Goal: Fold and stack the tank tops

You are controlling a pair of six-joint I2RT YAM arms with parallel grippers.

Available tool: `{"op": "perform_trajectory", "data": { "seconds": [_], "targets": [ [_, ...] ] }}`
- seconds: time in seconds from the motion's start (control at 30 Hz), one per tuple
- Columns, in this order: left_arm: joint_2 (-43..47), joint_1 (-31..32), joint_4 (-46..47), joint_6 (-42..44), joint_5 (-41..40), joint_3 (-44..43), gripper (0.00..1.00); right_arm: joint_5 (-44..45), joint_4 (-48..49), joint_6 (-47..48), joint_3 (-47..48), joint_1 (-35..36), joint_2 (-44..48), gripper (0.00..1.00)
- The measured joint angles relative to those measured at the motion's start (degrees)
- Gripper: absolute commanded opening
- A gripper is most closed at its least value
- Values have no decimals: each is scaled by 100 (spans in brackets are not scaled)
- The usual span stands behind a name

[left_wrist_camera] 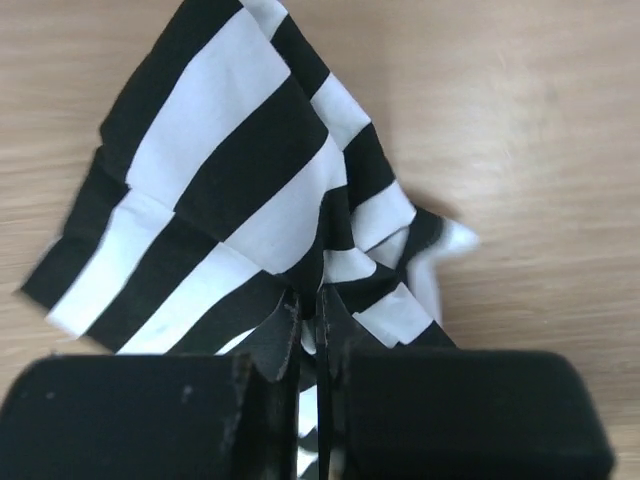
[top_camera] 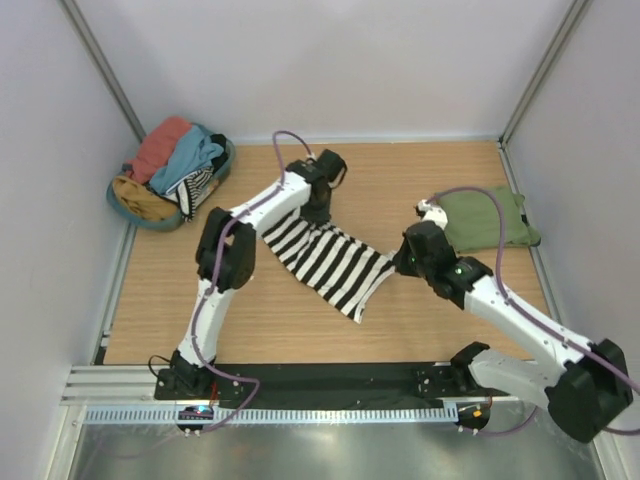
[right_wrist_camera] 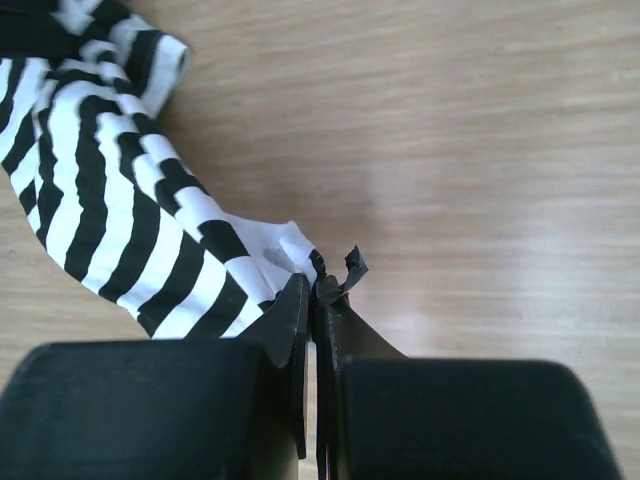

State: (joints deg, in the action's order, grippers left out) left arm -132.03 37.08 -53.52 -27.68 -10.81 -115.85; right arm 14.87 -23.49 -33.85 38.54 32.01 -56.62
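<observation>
A black-and-white striped tank top point(top_camera: 330, 258) lies stretched across the middle of the table, running from upper left to lower right. My left gripper point(top_camera: 315, 213) is shut on its far upper edge; in the left wrist view the striped cloth point(left_wrist_camera: 230, 190) bunches between the closed fingers point(left_wrist_camera: 312, 310). My right gripper point(top_camera: 398, 262) is shut on the right end, where a fold of striped cloth point(right_wrist_camera: 130, 220) is pinched at the fingertips point(right_wrist_camera: 318, 290). The olive green tank top point(top_camera: 488, 220) lies folded at the right edge of the table, behind the right arm.
A blue basket point(top_camera: 140, 212) at the far left corner holds a salmon-red garment point(top_camera: 160, 145), a light blue garment point(top_camera: 192, 155) and a striped piece. Metal frame posts and white walls close in the table on three sides.
</observation>
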Motion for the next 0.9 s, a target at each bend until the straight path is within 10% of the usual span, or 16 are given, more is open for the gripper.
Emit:
{"op": "perform_trajectory", "data": {
  "seconds": [0.33,0.4,0.47,0.57,0.9],
  "targets": [
    [2962,-494,651,-533,-1587,407,2,-422,109,367,3139,-378,-2103,1],
    [4157,-426,1460,-791,-1821,1585,28,-444,219,420,3294,-378,-1873,1],
    [5423,-350,2026,-1099,-1945,3060,77,-437,229,470,3254,-374,-1565,1],
    [6824,-297,2745,-1746,-2061,5108,94,-402,291,505,2822,-387,-1156,1],
    [7090,-282,2297,-2037,-2096,6293,95,-352,-190,457,824,-417,-470,1]
  ]
}}
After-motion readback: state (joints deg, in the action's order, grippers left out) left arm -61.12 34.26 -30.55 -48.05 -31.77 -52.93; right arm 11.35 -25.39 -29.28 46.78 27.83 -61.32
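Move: Each hand already pinches an end of the striped tank top. Its middle lies about 8 cm back from the left hand and 4 cm below it; from the right hand it is about 7 cm ahead, 14 cm left and 11 cm down. The folded green tank top stands some 18 cm ahead and 24 cm right of the right hand. The laundry basket is roughly 12 cm ahead and 34 cm left of the left hand. Fast upward and slightly forward, the left hand whips its end of the striped tank top nearly 30 cm high, fingertips tilting up, then opens wide and swings back and leftward, ending clear above the table. The right hand keeps its pinch, swinging forward and up about 17 cm, then returns back and down almost to its start. ##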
